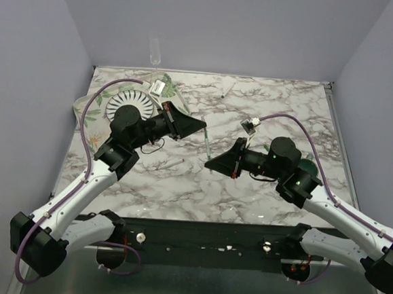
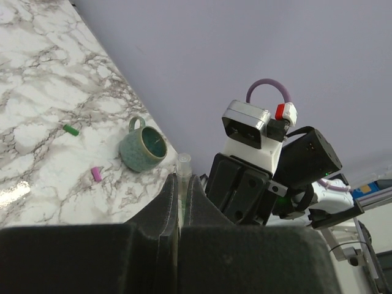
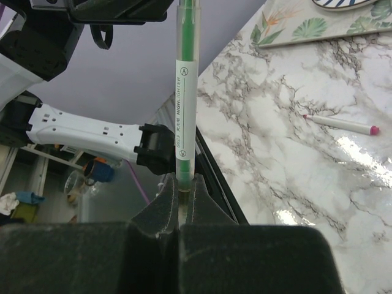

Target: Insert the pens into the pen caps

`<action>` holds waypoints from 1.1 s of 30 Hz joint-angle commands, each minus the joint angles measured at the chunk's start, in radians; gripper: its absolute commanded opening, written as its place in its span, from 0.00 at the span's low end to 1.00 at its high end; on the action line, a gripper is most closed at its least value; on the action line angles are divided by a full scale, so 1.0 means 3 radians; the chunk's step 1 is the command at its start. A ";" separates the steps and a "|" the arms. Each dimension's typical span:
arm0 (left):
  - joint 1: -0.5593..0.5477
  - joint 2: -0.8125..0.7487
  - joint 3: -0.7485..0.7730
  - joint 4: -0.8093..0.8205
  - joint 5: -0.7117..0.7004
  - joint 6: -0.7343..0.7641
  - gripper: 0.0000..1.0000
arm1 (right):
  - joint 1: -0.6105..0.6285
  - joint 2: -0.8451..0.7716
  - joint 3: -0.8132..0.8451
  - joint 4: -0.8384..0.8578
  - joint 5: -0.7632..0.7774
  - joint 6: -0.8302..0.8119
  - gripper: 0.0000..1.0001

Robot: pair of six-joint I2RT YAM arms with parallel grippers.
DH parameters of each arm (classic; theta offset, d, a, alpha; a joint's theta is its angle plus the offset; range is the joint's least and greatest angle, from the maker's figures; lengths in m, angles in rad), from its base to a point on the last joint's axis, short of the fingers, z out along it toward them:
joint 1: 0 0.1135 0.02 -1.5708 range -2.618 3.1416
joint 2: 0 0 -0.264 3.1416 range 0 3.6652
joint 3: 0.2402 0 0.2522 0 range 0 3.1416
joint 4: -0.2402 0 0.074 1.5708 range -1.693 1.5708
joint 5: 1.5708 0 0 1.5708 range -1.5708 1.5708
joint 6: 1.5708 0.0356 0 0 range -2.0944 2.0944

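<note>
A white-barrelled green highlighter pen (image 3: 185, 92) hangs in the air between my two grippers. My right gripper (image 3: 182, 179) is shut on its lower end, and my left gripper (image 2: 180, 179) is shut on its other, translucent end (image 2: 183, 165). From above, this pen (image 1: 206, 142) spans the gap between the left gripper (image 1: 199, 125) and the right gripper (image 1: 211, 164). A second pen (image 3: 340, 124), with a pink tip, lies flat on the marble. The green cap (image 2: 71, 130) and the pink cap (image 2: 96, 174) lie on the marble close to a mug; the top view shows only part of the green one.
A teal mug (image 2: 142, 147) stands near the caps, half hidden behind the right arm from above (image 1: 310, 168). A striped plate (image 1: 128, 102) rests on a leaf-print mat (image 1: 98, 115) at the back left. A thin pale stick (image 1: 228, 89) lies near the back edge.
</note>
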 commanded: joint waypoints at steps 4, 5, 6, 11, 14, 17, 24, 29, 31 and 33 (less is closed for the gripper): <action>-0.0009 -0.0081 -0.0118 0.0011 0.0248 0.0019 0.00 | 0.0025 -0.0054 0.0167 -0.0010 0.0130 -0.0109 0.01; -0.0014 -0.0061 -0.0108 0.0026 0.0289 0.0004 0.00 | 0.0025 -0.0038 0.0173 -0.0010 0.0120 -0.0119 0.01; -0.0024 -0.0046 -0.0102 0.0046 0.0325 -0.0001 0.00 | 0.0025 -0.0033 0.0188 -0.0015 0.0120 -0.0130 0.01; -0.0111 -0.0020 -0.0062 0.0062 0.0488 0.0070 0.00 | 0.0025 -0.0069 0.0239 -0.0030 0.0156 -0.0272 0.01; -0.0157 0.0006 0.0050 -0.0020 0.0560 0.0172 0.03 | 0.0025 -0.0084 0.0311 -0.0101 0.0125 -0.0420 0.01; -0.0193 0.0021 0.0178 -0.0183 0.0560 0.0300 0.04 | 0.0025 -0.0105 0.0331 -0.0153 0.0171 -0.0528 0.01; -0.0280 0.0001 0.0240 -0.0327 0.0540 0.0443 0.13 | 0.0025 -0.0243 0.0260 -0.0117 0.0222 -0.0610 0.01; -0.0295 -0.0117 0.0281 -0.0322 0.0433 0.0484 0.43 | 0.0025 -0.0350 0.0265 -0.0133 0.0182 -0.0712 0.01; -0.0295 -0.0142 0.0302 -0.0317 0.0392 0.0515 0.54 | 0.0025 -0.0370 0.0275 -0.0122 0.0146 -0.0718 0.01; -0.0295 -0.0168 0.0337 -0.0281 0.0376 0.0520 0.58 | 0.0030 -0.0391 0.0290 -0.0143 0.0120 -0.0728 0.01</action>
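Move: The left fingers are already shut on the clear cap, which sits over the upper end of the green highlighter; the right hand grips that pen near its lower end. From the right hand the cap is about 8 cm ahead, 8 cm above and 1 cm to the left. Down on the table, some 27 cm below the right hand, the pink pen lies roughly 3 cm ahead and 13 cm left, the pink cap about 2 cm ahead and 26 cm right. Back towards its base by some 4 cm, with about 2 cm to its right, goes the left hand, dipping slightly first, then rising and ending only about 1 cm higher; late on, its fingers open to half and let go of the clear cap. The right hand keeps its pinch on the highlighter, lifts it about 3 cm and slightly right, and tips it back towards upright by roughly 13 degrees. ##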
